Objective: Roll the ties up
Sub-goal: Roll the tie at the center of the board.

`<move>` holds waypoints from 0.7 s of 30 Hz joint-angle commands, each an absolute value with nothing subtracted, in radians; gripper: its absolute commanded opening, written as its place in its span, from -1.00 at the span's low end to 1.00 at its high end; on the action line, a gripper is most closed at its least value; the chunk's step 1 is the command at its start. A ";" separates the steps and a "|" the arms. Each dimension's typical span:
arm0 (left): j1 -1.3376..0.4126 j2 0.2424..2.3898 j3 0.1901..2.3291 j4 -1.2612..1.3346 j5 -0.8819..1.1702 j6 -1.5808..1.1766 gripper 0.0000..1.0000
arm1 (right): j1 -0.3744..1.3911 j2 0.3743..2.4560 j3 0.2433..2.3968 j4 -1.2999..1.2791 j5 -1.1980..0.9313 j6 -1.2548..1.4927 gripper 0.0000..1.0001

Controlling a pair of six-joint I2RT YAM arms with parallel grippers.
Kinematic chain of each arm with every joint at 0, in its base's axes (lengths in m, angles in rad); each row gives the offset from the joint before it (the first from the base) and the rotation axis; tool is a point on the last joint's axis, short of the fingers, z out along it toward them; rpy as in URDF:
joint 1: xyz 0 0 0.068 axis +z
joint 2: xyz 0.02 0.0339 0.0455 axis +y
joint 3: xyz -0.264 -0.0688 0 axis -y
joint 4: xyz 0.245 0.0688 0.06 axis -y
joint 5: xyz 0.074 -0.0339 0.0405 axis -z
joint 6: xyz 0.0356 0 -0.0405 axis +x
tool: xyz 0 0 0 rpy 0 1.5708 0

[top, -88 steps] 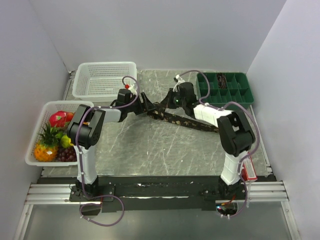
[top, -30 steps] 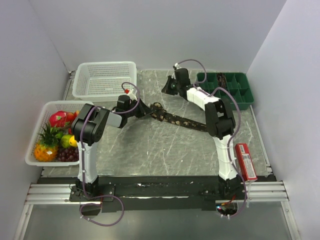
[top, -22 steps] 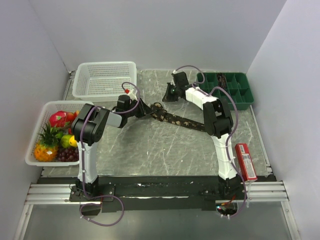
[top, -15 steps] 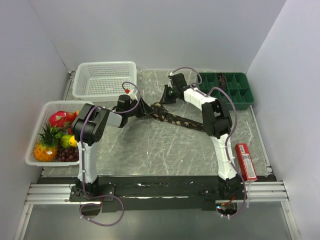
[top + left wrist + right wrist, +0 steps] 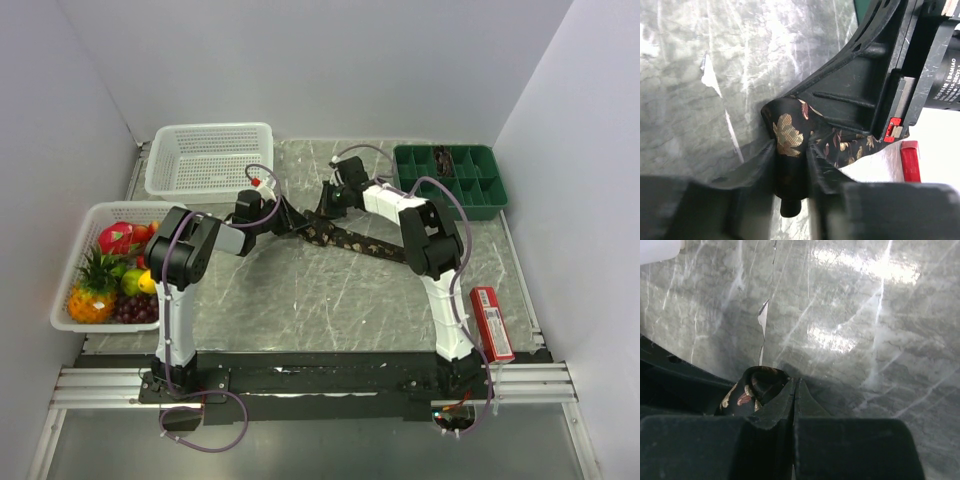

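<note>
One tie [image 5: 358, 242], dark with a tan floral pattern, lies slanted across the middle of the table. Its left end is rolled into a small coil [image 5: 788, 134]. My left gripper [image 5: 293, 222] reaches in from the left and is shut on that coil, its fingers [image 5: 760, 162] pressed against both sides. The right gripper [image 5: 322, 208] comes from the far side with its jaws shut and nothing between them. Its tip [image 5: 796, 384] rests beside the coil [image 5: 747, 390]. The rest of the tie stretches flat toward the right.
A white basket [image 5: 210, 160] stands at the back left, with a fruit basket [image 5: 70, 300] in front of it. A green compartment tray [image 5: 450, 195] sits at the back right. A red box [image 5: 492, 322] lies near the right arm's base.
The right gripper has swung left and nearer, from beside the green tray down to the rolled end. The left gripper's jaws have closed around the coil; its arm stayed in place.
</note>
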State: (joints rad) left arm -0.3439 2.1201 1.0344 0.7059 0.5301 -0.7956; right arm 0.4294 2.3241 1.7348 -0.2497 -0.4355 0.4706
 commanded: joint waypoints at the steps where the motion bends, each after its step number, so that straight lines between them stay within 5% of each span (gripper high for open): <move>1: -0.351 2.161 1.049 0.738 0.572 -0.841 -0.51 | 0.431 2.244 1.706 -0.252 -0.416 0.460 -1.00; 6: -0.351 2.140 1.032 0.743 0.578 -0.835 -0.98 | 0.400 2.183 1.683 -0.207 -0.365 0.469 -1.00; 21: -0.370 2.030 1.146 0.393 0.402 -0.675 -0.98 | 0.397 1.907 1.416 -0.199 -0.291 0.345 -1.00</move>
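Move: Just right of the left fingertips, about 2 cm away and perhaps 1 cm lower, sits the tie's roll, its near end already between the open pads. From the right hand, shut and down at its far side, the roll's middle is some 3 cm back and 2 cm left. The loose tail's middle lies about 13 cm right and 8 cm back of the right hand; the green tray is roughly 29 cm right and 8 cm ahead of the right hand. Closing on the roll's end, the left fingers go from about a third open to nearly shut and pinch the cloth, the hand staying in place. The right hand, fingers still shut, comes free of the roll's far side and draws away, slowly rightward at first, then faster up and right: about 9 cm up and 6 cm right in all, the fingertips tilting up some 15 degrees. ##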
